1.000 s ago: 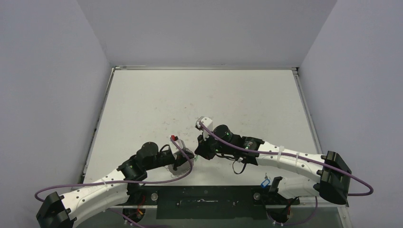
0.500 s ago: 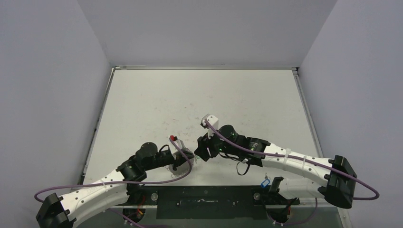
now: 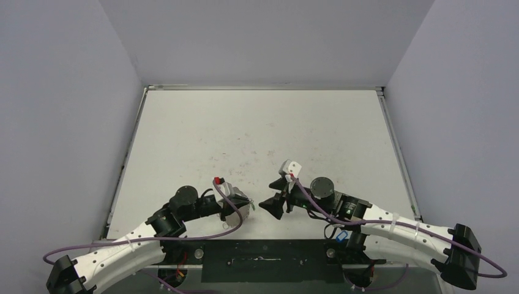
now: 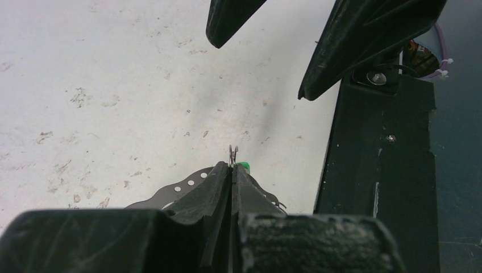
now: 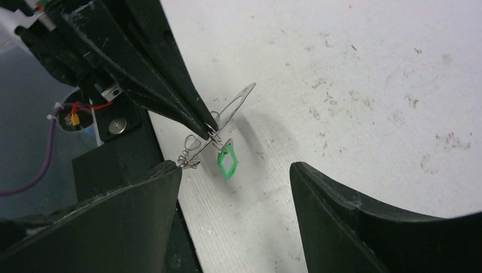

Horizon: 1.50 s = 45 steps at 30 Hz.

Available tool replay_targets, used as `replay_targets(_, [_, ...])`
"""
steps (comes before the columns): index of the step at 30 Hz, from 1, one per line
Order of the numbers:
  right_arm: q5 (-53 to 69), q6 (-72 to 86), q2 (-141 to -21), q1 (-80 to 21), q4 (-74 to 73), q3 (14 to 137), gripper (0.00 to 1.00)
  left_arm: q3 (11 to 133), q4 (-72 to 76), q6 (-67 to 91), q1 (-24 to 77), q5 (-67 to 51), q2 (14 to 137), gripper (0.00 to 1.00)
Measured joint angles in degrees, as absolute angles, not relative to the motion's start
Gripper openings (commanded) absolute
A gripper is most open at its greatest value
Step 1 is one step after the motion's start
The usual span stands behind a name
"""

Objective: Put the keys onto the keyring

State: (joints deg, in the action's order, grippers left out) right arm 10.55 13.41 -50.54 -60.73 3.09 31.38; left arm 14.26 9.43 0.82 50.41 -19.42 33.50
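Note:
My left gripper is shut on the keyring, a thin pale wire loop tilted above the table. In the left wrist view the ring pokes out from between the pressed fingertips. The green key hangs from the wire just below those tips, and its tag also shows beside them. My right gripper stands open a short way to the right, facing the ring, with nothing between its fingers. The blue key lies by the right arm's base.
A black base plate runs along the table's near edge, right beside both grippers, and shows as a dark slab in the left wrist view. Purple cables loop around the arms. Grey walls enclose the stained white table.
My right gripper has opened and drawn back to the right, away from the left one. The green key stays hanging on the ring. The left arm has shifted only slightly.

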Motion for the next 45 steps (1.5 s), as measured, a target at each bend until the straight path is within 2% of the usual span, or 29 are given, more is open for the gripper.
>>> replay_targets(5, [16.10, 6.87, -47.99, -60.75, 12.75, 24.43, 0.63, 12.43, 11.25, 0.78, 50.41, -21.58, 31.62, 0.00])
replay_targets(10, [20.18, 3.07, -51.57, -60.75, 20.45, 22.46, 0.48, 11.49, 13.28, 0.82, 50.41, -23.64, 31.57, 0.00])
replay_targets(17, [23.64, 0.49, -57.82, -60.75, 27.68, 22.46, 0.42, 11.49, 15.44, 0.84, 50.41, -25.61, 31.73, 0.00])
replay_targets(19, [24.56, 0.05, -58.67, -60.75, 28.36, 22.46, 0.36, 11.46, 15.84, 0.84, 50.41, -25.87, 31.73, 0.00])
replay_targets(27, [26.94, -1.39, -60.73, -60.75, 29.95, 22.46, 0.00, 11.35, 16.58, 0.82, 50.39, -26.17, 31.73, 0.00])
replay_targets(35, [27.05, -1.98, -60.62, -60.75, 29.39, 22.48, 0.00, 11.18, 16.53, 0.86, 50.26, -26.22, 31.59, 0.00])
replay_targets(39, [27.24, -2.37, -60.31, -60.77, 24.27, 24.75, 0.00, 11.18, 15.86, 0.80, 50.26, -26.06, 31.31, 0.17])
replay_targets(45, [28.03, -5.17, -61.21, -60.80, 7.31, 33.87, 0.00, 11.18, 14.70, 0.75, 50.26, -25.28, 30.35, 0.24])
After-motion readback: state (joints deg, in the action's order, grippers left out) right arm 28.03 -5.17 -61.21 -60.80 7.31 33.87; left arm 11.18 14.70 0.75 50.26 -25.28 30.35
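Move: The left hand holds the small ring in its nearly shut tips, with the ring poking out about 1 cm to its right. From the open right hand that ring lies about 5 cm left, 1 cm back and 3 cm lower. The green key hangs some 2 cm below the ring, while the keyring's grey plate sits roughly 4 cm to the ring's left, 3 cm back and 4 cm below it. The right hand drops back first, then comes in left and down towards the ring at the left fingertips, about 5 cm in all, turning some 20 degrees counter-clockwise while its fingers close from wide open until they pinch the ring. Meanwhile the left hand draws the ring about 2 cm back and 1 cm up and holds it steady for the grasp; once the right fingers are shut it opens slightly, letting go, and the right hand begins to roll. ##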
